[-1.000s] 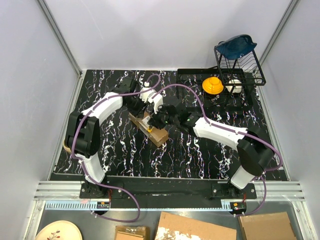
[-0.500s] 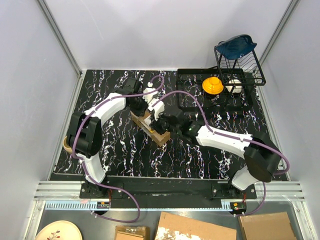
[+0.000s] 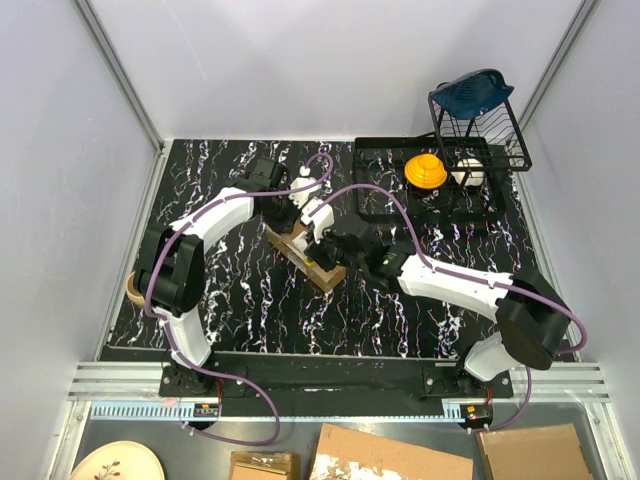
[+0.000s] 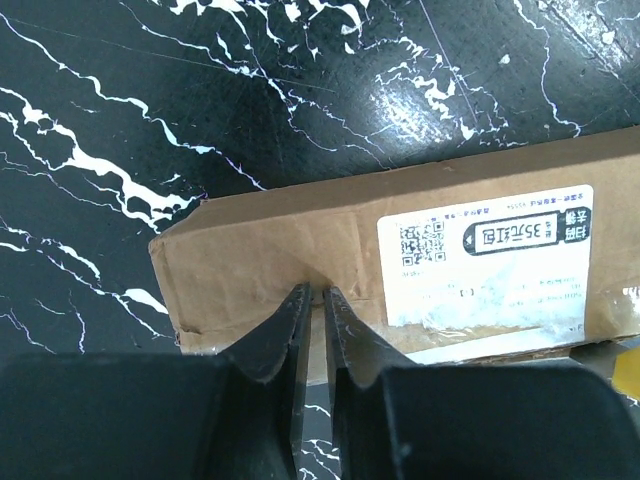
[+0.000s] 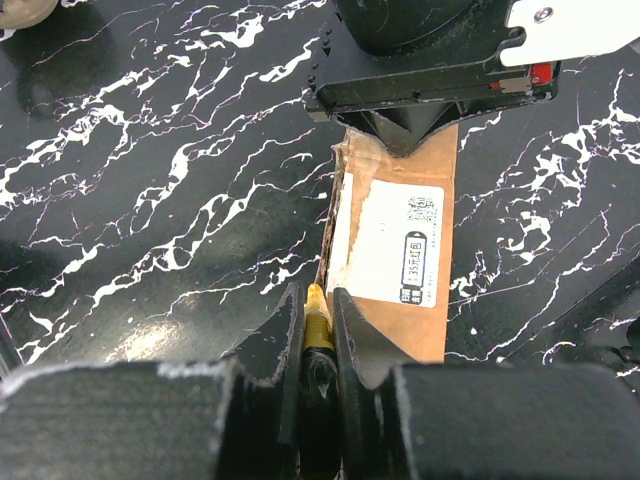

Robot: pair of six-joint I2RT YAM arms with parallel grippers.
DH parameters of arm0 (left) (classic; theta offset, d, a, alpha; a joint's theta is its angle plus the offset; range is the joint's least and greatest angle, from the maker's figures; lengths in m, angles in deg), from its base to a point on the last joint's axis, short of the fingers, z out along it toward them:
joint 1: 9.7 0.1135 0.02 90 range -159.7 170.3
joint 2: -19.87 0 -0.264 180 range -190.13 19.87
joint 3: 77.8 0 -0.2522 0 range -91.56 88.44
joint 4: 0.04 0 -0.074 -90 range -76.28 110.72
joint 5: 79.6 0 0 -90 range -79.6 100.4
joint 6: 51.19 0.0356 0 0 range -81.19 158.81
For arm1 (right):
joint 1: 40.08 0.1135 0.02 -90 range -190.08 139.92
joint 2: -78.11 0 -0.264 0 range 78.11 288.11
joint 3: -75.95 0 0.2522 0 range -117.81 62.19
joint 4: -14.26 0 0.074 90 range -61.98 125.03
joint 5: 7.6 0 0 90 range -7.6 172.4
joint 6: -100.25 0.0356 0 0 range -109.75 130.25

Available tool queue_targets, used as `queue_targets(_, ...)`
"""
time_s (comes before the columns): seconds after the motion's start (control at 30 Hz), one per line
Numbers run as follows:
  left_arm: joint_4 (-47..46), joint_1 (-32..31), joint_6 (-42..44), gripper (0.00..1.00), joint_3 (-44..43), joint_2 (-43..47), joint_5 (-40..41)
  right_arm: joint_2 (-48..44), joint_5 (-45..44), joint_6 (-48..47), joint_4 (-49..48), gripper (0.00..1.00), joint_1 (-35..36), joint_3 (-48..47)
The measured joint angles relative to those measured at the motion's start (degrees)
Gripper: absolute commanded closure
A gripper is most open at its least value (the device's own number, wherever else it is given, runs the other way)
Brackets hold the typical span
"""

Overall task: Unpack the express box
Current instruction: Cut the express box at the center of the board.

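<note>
The express box [image 3: 300, 250], a small brown carton with a white label [image 5: 390, 240], lies slantwise mid-table. My left gripper [image 4: 315, 293] has its tips down on the box's [image 4: 250, 260] far end, jaws nearly together, pinching a wrinkle of cardboard. In the right wrist view the left gripper [image 5: 400, 135] stands over that end. My right gripper [image 5: 317, 295] is shut on a yellow-and-black utility knife [image 5: 318, 320]. The knife's tip sits at the slit along the label's left edge on the box [image 5: 445, 165]. From above, the right gripper [image 3: 324, 252] is over the box's near half.
A black wire rack [image 3: 500, 140] with a blue item [image 3: 475, 90] on top, a yellow piece [image 3: 425, 170] and a white ball [image 3: 468, 172] stands back right. A tape roll [image 3: 133, 290] lies at the left edge. Torn cardboard [image 3: 390, 458] lies below the table.
My left jaws have closed onto the box's far end. The right arm has drawn back toward the right with the knife, and the box has slid slightly toward the near right.
</note>
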Motion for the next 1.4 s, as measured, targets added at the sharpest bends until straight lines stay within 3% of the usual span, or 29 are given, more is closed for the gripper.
queue_targets(0.3,-1.2,-0.3,1.8,0.89,1.0,0.0,-0.7,-2.4,0.2,-0.4,-1.2,1.0,0.0,2.9)
queue_targets(0.9,-0.9,0.4,2.5,0.87,0.4,-0.6,-6.8,-7.3,2.6,0.7,1.5,1.0,-2.5,5.9)
queue_targets(1.0,-0.4,0.7,2.6,0.77,0.1,-0.7,-7.4,-8.0,3.7,1.2,1.6,1.0,-3.3,6.3)
queue_targets(1.03,-0.3,0.7,2.6,0.66,0.0,-0.7,-7.7,-8.1,4.0,1.4,1.7,1.0,-3.5,6.3)
queue_targets(1.1,0.8,1.1,2.9,0.55,-0.2,-0.6,-9.2,-8.0,4.8,1.6,1.8,1.0,-3.9,6.3)
queue_targets(1.13,1.7,1.6,3.2,0.44,-0.3,-0.3,-10.3,-7.9,5.1,1.6,1.7,1.0,-4.0,6.3)
queue_targets(1.2,3.7,2.7,4.3,0.32,-0.4,0.3,-12.6,-7.3,5.8,2.0,1.7,1.0,-4.1,5.9)
queue_targets(1.27,6.8,4.7,5.5,0.14,-1.0,0.9,-14.8,-6.7,7.0,2.7,1.5,1.0,-4.2,5.6)
queue_targets(1.4,12.6,8.2,8.0,0.11,-1.4,2.6,-19.3,-5.3,8.7,4.3,1.0,1.0,-4.2,5.1)
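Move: Just under the left fingertips is the box's far-left end; the box's middle is about 6 cm right of that hand, 5 cm back and 3 cm lower, with the white label roughly 5 cm right and 3 cm back. From the right hand the box's middle is some 10 cm down, 3 cm ahead and 1 cm left, the held cutter's yellow nose about 5 cm down and 2 cm ahead. The dish rack is roughly 21 cm ahead and 27 cm right of it, 12 cm lower. Dragging the cutter, its nose still at the near-left long seam, the right hand goes about 3.5 cm right and 1 cm back, roughly along the box towards its near-right end, then eases a centimetre back left, grip kept. The left hand, nearly shut fingertips resting on the box top, shifts 1.5 cm right and holds, then opens wide, lifting off and drawing some 3 cm each up, back and left. ##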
